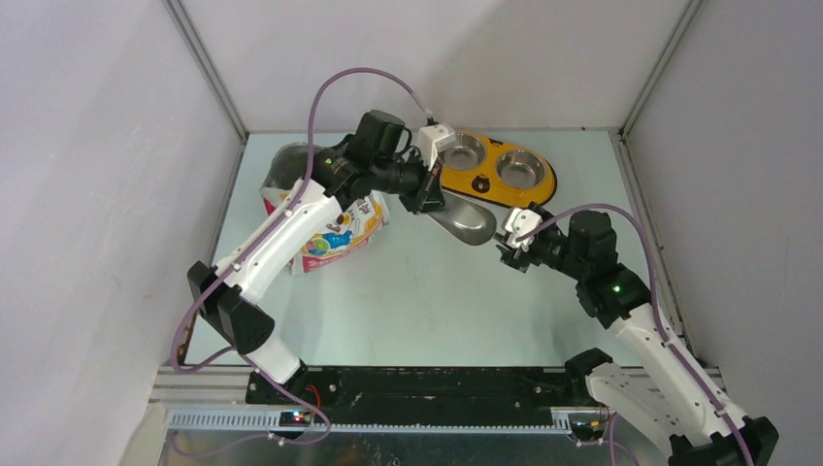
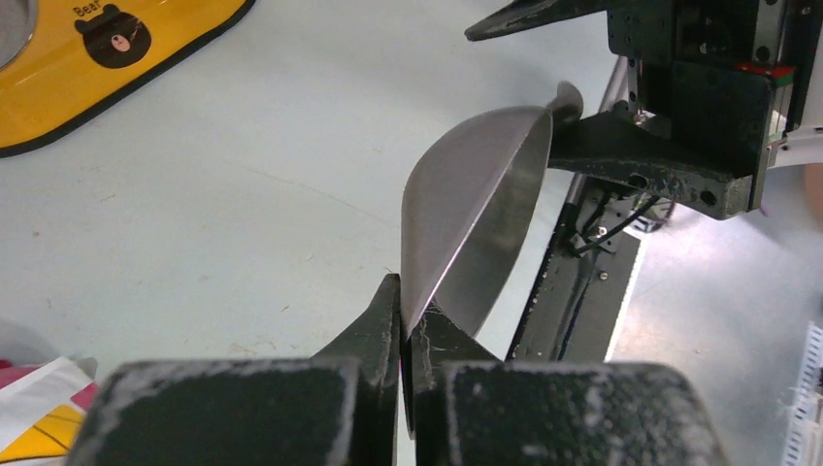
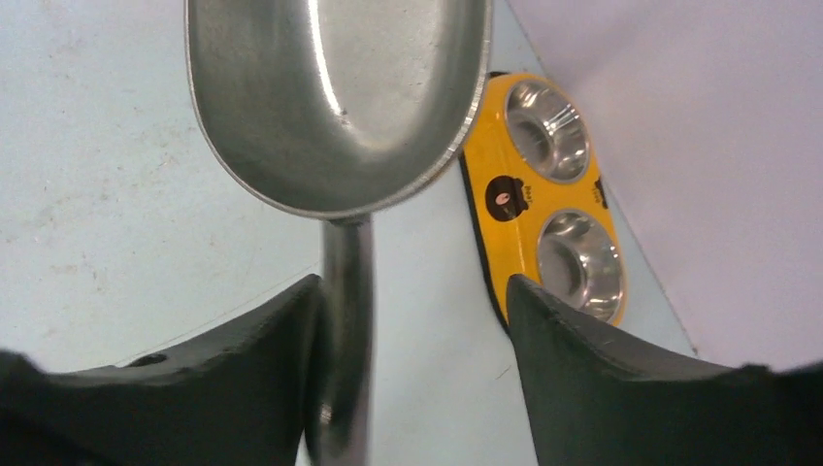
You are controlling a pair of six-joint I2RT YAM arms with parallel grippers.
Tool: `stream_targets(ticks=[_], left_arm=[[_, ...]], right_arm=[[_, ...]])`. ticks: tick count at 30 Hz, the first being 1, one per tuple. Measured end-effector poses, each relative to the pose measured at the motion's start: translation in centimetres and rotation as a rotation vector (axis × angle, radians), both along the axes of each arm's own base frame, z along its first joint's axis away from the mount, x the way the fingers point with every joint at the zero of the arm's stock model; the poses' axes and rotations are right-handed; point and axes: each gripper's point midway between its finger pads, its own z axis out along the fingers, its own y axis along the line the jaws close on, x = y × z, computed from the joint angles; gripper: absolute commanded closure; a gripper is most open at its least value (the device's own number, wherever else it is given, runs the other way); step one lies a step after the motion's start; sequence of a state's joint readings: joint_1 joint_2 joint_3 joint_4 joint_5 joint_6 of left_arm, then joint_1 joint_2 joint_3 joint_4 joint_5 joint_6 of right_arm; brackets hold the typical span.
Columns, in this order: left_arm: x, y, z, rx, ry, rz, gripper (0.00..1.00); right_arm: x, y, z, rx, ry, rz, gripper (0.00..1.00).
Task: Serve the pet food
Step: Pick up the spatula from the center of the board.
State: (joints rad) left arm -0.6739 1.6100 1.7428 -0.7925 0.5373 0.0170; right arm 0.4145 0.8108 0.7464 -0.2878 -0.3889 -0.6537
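The grey metal scoop (image 1: 464, 221) hangs above the table between both arms, its bowl (image 3: 340, 97) empty. My left gripper (image 2: 406, 320) is shut on the thin rim of the scoop's bowl (image 2: 476, 223). My right gripper (image 3: 412, 291) stands open around the scoop's handle (image 3: 347, 330). The handle lies against the left finger, with a wide gap to the right one. The pet food itself is hidden. Its cartoon-printed bag (image 1: 335, 233) lies under my left arm. The yellow double-bowl feeder (image 1: 495, 184) sits just behind the scoop, both steel bowls bare.
Grey walls close in the table on the left, back and right. The feeder (image 3: 558, 194) lies near the back right wall. A corner of the bag (image 2: 39, 408) shows at my left wrist's lower left. The arms' black base rail (image 1: 437, 383) runs along the near edge.
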Motion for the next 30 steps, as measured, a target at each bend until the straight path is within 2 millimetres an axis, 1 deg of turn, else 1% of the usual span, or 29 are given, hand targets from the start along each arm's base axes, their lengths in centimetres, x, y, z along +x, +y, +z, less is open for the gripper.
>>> stream_targets(ticks=[1, 3, 7, 10, 16, 19, 21, 23, 26, 30], left_arm=[[0.0, 0.1, 0.1, -0.011, 0.007, -0.008, 1.0], [0.1, 0.3, 0.4, -0.038, 0.022, -0.016, 1.0], [0.1, 1.3, 0.2, -0.078, 0.057, -0.006, 1.0], [-0.3, 2.0, 0.1, -0.096, 0.072, 0.003, 1.0], [-0.7, 2.8, 1.7, -0.161, 0.076, 0.01, 1.0], [-0.2, 3.7, 2.9, -0.206, 0.085, 0.03, 1.0], [0.6, 4.4, 3.5, -0.241, 0.092, 0.056, 1.0], [1.5, 5.0, 3.8, -0.273, 0.109, 0.085, 1.0], [2.4, 5.5, 3.2, -0.299, 0.147, 0.127, 1.0], [2.4, 5.5, 2.1, -0.308, 0.205, 0.149, 1.0]], right_arm=[[-0.2, 0.0, 0.4, 0.01, -0.011, 0.004, 0.08], [-0.6, 0.1, 1.2, 0.035, -0.026, 0.009, 0.01], [-1.6, -0.1, 3.1, 0.076, -0.078, 0.023, 0.0], [-2.2, 0.3, 3.6, 0.104, -0.067, 0.048, 0.0], [-3.1, 1.5, 4.9, 0.16, -0.014, 0.111, 0.0], [-3.4, 2.1, 6.8, 0.133, -0.013, 0.17, 0.0], [-3.4, 2.3, 8.8, 0.138, -0.043, 0.187, 0.01], [-3.4, 2.3, 10.3, 0.158, -0.068, 0.187, 0.0], [-3.1, 2.1, 10.9, 0.203, -0.048, 0.149, 0.0], [-1.8, 1.6, 11.5, 0.317, 0.034, 0.046, 0.0]])
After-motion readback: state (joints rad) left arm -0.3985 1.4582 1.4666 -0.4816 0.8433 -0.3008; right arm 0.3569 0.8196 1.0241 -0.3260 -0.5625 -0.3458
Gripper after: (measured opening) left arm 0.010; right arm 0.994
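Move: My left hand already grips the spatula by its scoop edge, and the spatula's middle is some 8 cm to the right, 4 cm below and about level fore and aft. The pet food bag stands roughly 22 cm left of that hand and 4 cm ahead, about 22 cm lower. From my right hand, part-open around the handle, the spatula's middle lies about 5 cm left and 2 cm up. The bowl stand is some 18 cm ahead of that hand, 2 cm left and 21 cm below. I finish opening my right fingers and back that hand off the handle, drawing back about 3 cm while climbing, then rising on to some 11 cm up and easing forward a little at the end, its fingers levelling out. My left hand keeps its pinch on the scoop and carries the spatula about 5 cm left towards the bag, drifting slightly forward and up, and rolls some 20 degrees so the handle end swings up. ##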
